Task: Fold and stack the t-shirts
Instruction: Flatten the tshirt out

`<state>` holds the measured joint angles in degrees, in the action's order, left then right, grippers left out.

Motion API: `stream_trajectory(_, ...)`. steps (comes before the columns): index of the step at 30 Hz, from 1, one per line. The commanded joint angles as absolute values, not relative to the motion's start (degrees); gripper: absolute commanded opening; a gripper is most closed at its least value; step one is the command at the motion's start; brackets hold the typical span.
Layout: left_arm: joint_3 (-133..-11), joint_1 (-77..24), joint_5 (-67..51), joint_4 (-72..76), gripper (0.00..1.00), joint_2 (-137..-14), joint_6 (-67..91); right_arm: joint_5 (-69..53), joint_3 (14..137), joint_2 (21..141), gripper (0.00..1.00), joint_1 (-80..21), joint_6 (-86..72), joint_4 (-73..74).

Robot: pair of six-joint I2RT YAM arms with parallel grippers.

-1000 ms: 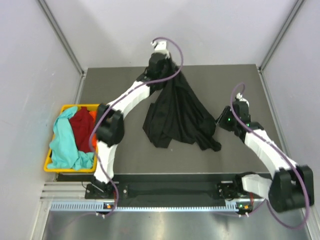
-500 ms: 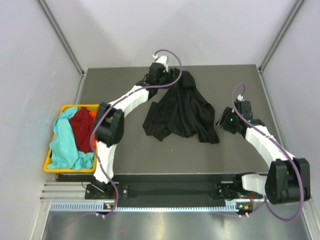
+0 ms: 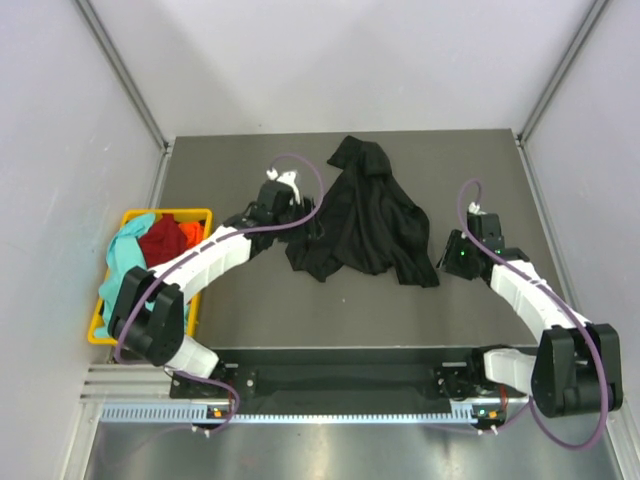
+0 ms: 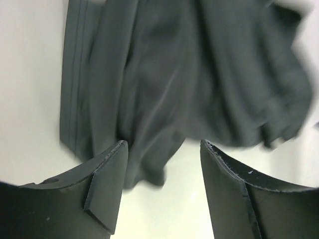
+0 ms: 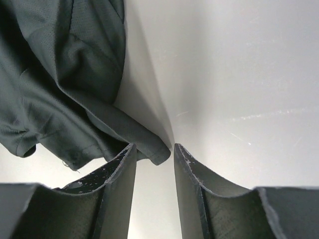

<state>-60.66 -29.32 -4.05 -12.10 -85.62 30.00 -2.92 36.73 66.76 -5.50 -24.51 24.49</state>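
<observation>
The black t-shirt [image 3: 365, 220] lies crumpled in a heap on the dark table, spread toward the back. My left gripper [image 3: 303, 228] is at the shirt's left edge, jaws partly open and empty; in the left wrist view the gripper [image 4: 163, 144] faces blurred black cloth [image 4: 189, 74] just ahead. My right gripper [image 3: 450, 255] sits by the shirt's right lower corner. In the right wrist view that gripper [image 5: 154, 147] is narrowly open, and a corner of the shirt [image 5: 75, 84] reaches to its tips without being pinched. Teal [image 3: 125, 275], red [image 3: 160, 240] and orange [image 3: 190, 235] t-shirts lie in the basket.
A yellow plastic basket [image 3: 200, 213] stands at the table's left edge. Grey walls enclose the table on three sides. The arm bases and a rail run along the near edge.
The left gripper opened and let go of the black t-shirt, which dropped onto the table. The left arm pulled back from the far edge toward the left. The right gripper shifted slightly nearer.
</observation>
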Motion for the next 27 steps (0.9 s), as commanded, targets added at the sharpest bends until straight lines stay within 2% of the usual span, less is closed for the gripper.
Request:
stream_trajectory(1, -58.36, -29.53, -4.39, -13.36, 0.65, -83.41, 31.99, -2.47, 37.18, 66.88, 0.37, -6.24, -23.2, 23.56)
stream_trajectory(15, -55.81, -29.53, -7.73, -12.57, 0.66, -86.84, 34.19, -0.79, 29.54, 67.94, 0.4, -11.24, -26.89, 15.91)
stream_trajectory(27, -55.55, -29.53, -8.79, -10.9, 0.64, -91.05, 34.89, 6.93, 30.23, 66.35, 0.36, -18.27, -27.77, 15.46)
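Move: The t-shirt's near left corner lies about 7 cm back from the left hand, a centimetre to its left and some 14 cm below, with the shirt's middle 10 cm to the hand's right and 3 cm ahead. For the right hand, the near right corner is only about 3 cm back, 3 cm left and 5 cm down. From that hand, the middle of the near hem lies 14 cm left, level with it, and the shirt's right bulge 11 cm ahead and 4 cm left, both at table height. The right hand sinks about 4 cm while drawing back a little, then slides left some 3 cm almost level, closing on the t-shirt's near right corner with its part-open fingers on either side of that tip in its own view. The left hand drops some 7 cm and eases back about half as far, quickly at first, then nearly pausing before sinking on towards the near left corner, tipping its fingers about 13 degrees further down and keeping them open. ##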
